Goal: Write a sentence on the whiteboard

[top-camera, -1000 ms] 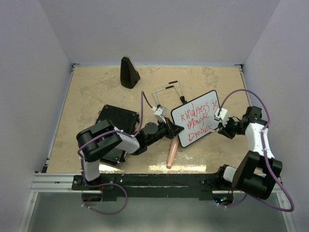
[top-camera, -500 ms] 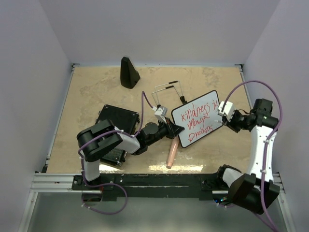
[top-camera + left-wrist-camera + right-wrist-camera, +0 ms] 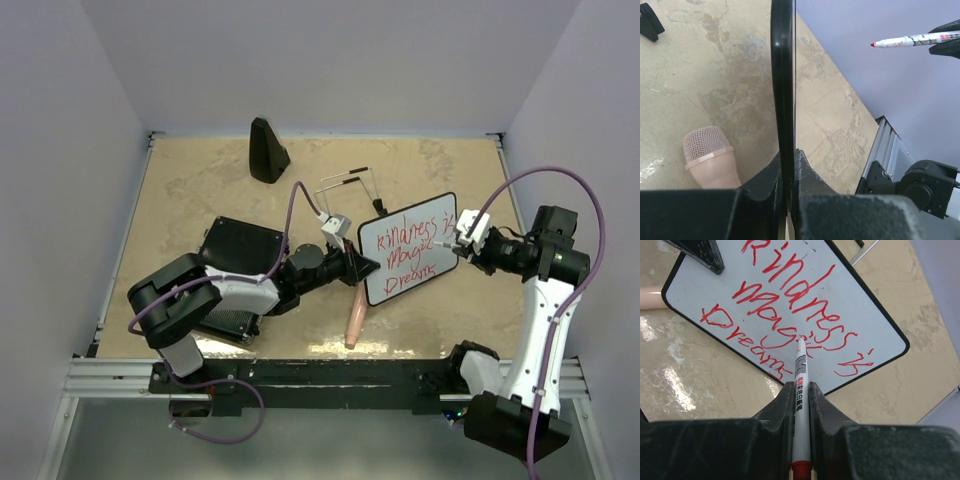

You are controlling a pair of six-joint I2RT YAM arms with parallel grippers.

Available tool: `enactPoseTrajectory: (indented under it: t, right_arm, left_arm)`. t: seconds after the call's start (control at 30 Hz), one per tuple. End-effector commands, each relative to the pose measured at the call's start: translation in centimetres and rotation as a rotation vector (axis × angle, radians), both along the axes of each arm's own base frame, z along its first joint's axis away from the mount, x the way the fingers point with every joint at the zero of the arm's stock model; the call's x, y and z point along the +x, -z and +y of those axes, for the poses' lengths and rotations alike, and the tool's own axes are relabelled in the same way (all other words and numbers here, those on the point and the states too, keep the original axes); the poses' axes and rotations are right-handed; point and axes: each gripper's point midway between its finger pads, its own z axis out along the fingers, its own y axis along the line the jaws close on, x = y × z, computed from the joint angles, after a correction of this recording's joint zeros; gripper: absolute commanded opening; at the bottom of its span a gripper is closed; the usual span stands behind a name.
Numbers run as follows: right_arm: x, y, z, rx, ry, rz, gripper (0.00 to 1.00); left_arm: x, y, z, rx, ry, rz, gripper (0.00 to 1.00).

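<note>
The whiteboard (image 3: 408, 248) is a small white board with a thin black frame and red handwriting, held up off the table. It shows edge-on in the left wrist view (image 3: 782, 75) and face-on in the right wrist view (image 3: 790, 305). My left gripper (image 3: 365, 268) (image 3: 788, 156) is shut on the board's left edge. My right gripper (image 3: 468, 240) (image 3: 801, 386) is shut on a white red-ink marker (image 3: 800, 360) (image 3: 915, 39). The marker's tip points at the written face from the right and stands off it.
A pink microphone (image 3: 354, 318) (image 3: 710, 155) lies on the table below the board. A black ribbed case (image 3: 240, 250) sits under my left arm. A black cone-shaped object (image 3: 267, 150) stands at the back. Wire stand legs (image 3: 345, 183) stick out behind the board. Walls close in on both sides.
My right arm has risen, keeping the marker pointed at the board. My left arm has shifted and the board is still in about the same place.
</note>
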Motion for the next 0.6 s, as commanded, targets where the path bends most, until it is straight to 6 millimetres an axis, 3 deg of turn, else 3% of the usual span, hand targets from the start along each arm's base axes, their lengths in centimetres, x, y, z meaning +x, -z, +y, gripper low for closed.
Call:
enactPoseTrajectory:
  t: [0.0, 0.13, 0.37, 0.57]
  right_arm:
    - [-1.3, -2.6, 2.5, 0.075, -0.051, -0.055, 0.00]
    - [-1.5, -3.7, 3.9, 0.097, -0.100, -0.055, 0.00]
    - [-2.5, -5.3, 5.2, 0.125, -0.132, -0.083, 0.00]
    - [-3.2, -7.3, 6.4, 0.166, -0.164, -0.111, 0.00]
  left_arm:
    - [1.0, -8.7, -0.2, -0.154, 0.029, -0.162, 0.00]
    - [2.3, -11.2, 0.8, -0.197, 0.021, -0.189, 0.00]
    - [4.1, -16.2, 0.7, -0.219, 0.032, -0.263, 0.00]
    - [7.0, -18.5, 3.0, -0.174, 0.000, -0.323, 0.00]
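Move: The left fingers already pinch the whiteboard's left edge, with the board's middle about 8 cm to their right, 5 cm ahead and level; the pink microphone lies some 13 cm below them and 3 cm left, level fore and aft. From the right hand, which holds the marker, the board's middle is roughly 12 cm left, 6 ahead and 8 lower. The "Dreams" line is 12 cm left, 2 ahead and 13 below, the microphone 20 left, 1 ahead and 21 below. Keeping its pinch on the board's left edge, the left hand lifts the whiteboard about 9 cm and carries it some 5 cm forward, slowly at first and then faster, tipping slightly upward towards the end. At the same time the right hand, its grip on the marker unchanged, swings about 5 cm left while rising about as far and easing back a little, turning slightly counter-clockwise, so that the marker closes on the "Dreams" line and points towards its first letter, with the tip still clear of the board. ##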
